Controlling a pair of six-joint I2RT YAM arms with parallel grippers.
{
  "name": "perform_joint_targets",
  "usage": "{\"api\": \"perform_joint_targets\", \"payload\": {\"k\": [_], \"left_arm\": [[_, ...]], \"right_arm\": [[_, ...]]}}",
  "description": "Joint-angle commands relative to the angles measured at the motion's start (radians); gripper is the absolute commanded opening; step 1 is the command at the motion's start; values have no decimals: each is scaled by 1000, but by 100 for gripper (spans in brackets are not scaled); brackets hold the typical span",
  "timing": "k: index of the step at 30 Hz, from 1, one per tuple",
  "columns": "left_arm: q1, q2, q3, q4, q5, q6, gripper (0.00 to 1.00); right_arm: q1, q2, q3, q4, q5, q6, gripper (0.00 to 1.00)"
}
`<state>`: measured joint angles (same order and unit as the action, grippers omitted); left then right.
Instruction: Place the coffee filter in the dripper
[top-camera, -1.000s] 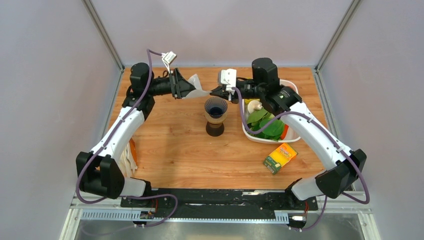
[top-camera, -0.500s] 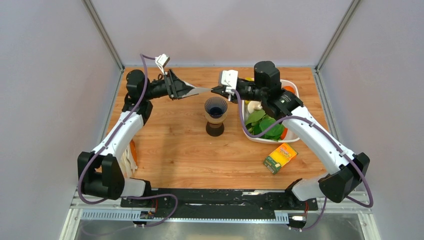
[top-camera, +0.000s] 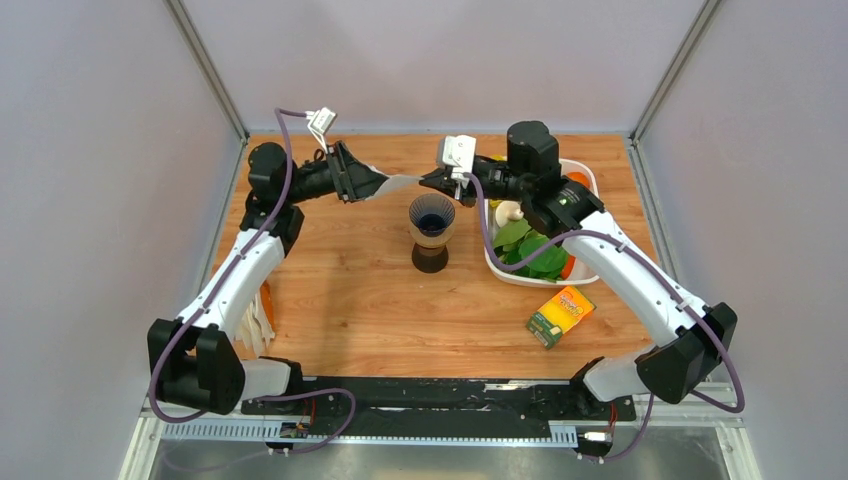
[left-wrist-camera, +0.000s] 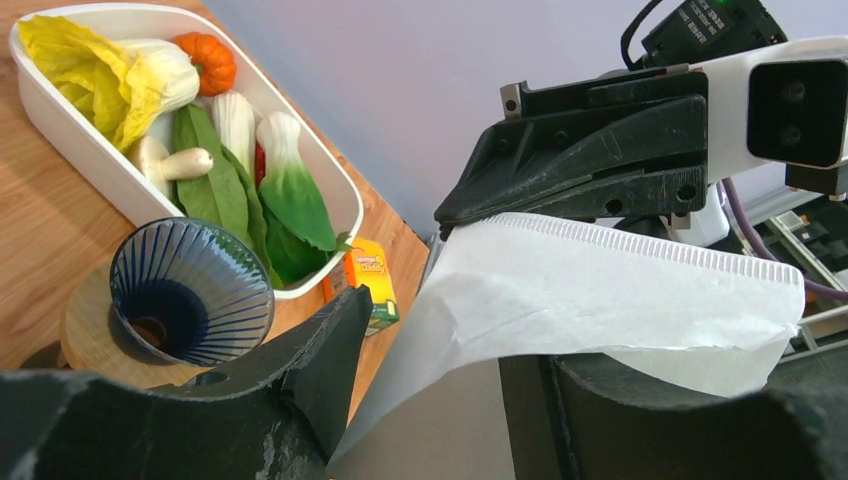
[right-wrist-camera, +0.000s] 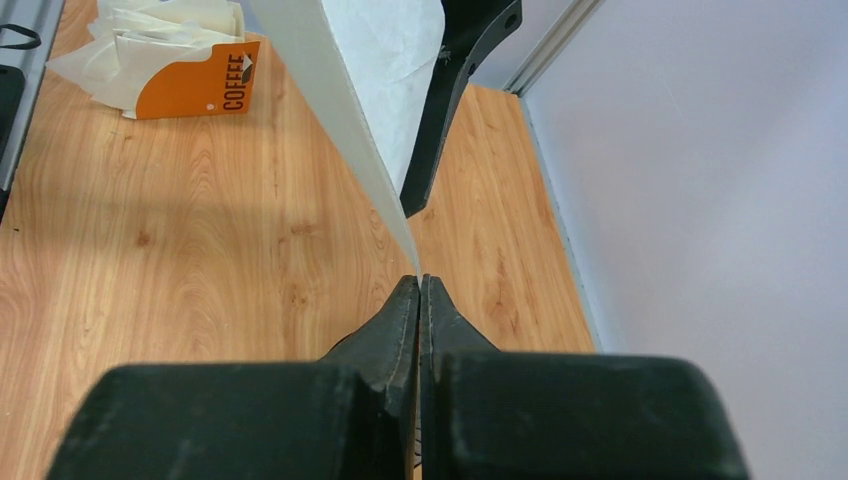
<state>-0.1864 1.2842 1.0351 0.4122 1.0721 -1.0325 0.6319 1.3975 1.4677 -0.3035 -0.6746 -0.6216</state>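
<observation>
The white paper coffee filter (top-camera: 400, 183) hangs in the air between my two grippers, just behind the dripper (top-camera: 431, 230), which has a tan funnel top, a blue ribbed inside and a dark base. My right gripper (top-camera: 428, 182) is shut on the filter's right edge; in the right wrist view the sheet (right-wrist-camera: 385, 60) rises from the closed tips (right-wrist-camera: 418, 280). My left gripper (top-camera: 372, 183) is open, its jaws wide apart. The filter (left-wrist-camera: 600, 290) drapes between them (left-wrist-camera: 450, 340) and rests on one finger. The dripper (left-wrist-camera: 190, 290) is below right of my left gripper.
A white tub (top-camera: 530, 281) of vegetables stands right of the dripper. An orange and green carton (top-camera: 560, 313) lies in front of it. A stack of filters in an orange COFFEE holder (top-camera: 262, 310) sits by the left arm and shows in the right wrist view (right-wrist-camera: 190, 75).
The left gripper has barely moved. The filter, bunched at the left gripper a second ago, now stretches flat between both grippers.
</observation>
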Motion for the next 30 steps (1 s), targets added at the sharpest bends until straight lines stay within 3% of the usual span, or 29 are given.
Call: {"api": "perform_joint_targets", "payload": {"k": [1,3,8,10,20,30], "left_arm": [[-13,-15,35,6,-17,56,57],[-13,-13,34,15,-25,46,48],[-13,-15,3,89,-65,-38,11],[-12,-19,-7,118,-78,-65,2],[5,-19,-4,136,-72,-74,0],[5,-46,80,-206,49,171,0]], "right_arm": [[4,10,47,42,-36,47,0],[4,8,45,42,-29,50,0],[5,1,29,43,3,49,0],[5,-1,18,45,8,45,0],[4,3,5,44,-7,33,0],[-49,5,16,19,-38,-24,0]]}}
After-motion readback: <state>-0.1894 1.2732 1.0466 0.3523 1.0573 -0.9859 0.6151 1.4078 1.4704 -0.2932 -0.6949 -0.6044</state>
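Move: The filter, already pinched at one corner by the right hand, runs between the left hand's open fingers. Its middle lies level with that hand fore and aft, some 2 cm to its right and 2 cm above. From the right hand the middle is level, about 3 cm left and 2 cm up. The dripper stands roughly level with the left hand, some 8 cm right and 18 cm below; from the right hand it is level, 3 cm right and equally low. The vegetable bin lies about 8 cm ahead and 33 cm right of the left hand, 33 cm down. Nearly in place, the left hand shuts its fingers from a bit over half open and pinches the near edge of the filter. As they close it eases about 1 cm forward and up with a slight counter-clockwise turn, then comes back to where it began. The right hand holds still, keeping its fingertip pinch on the corner. ##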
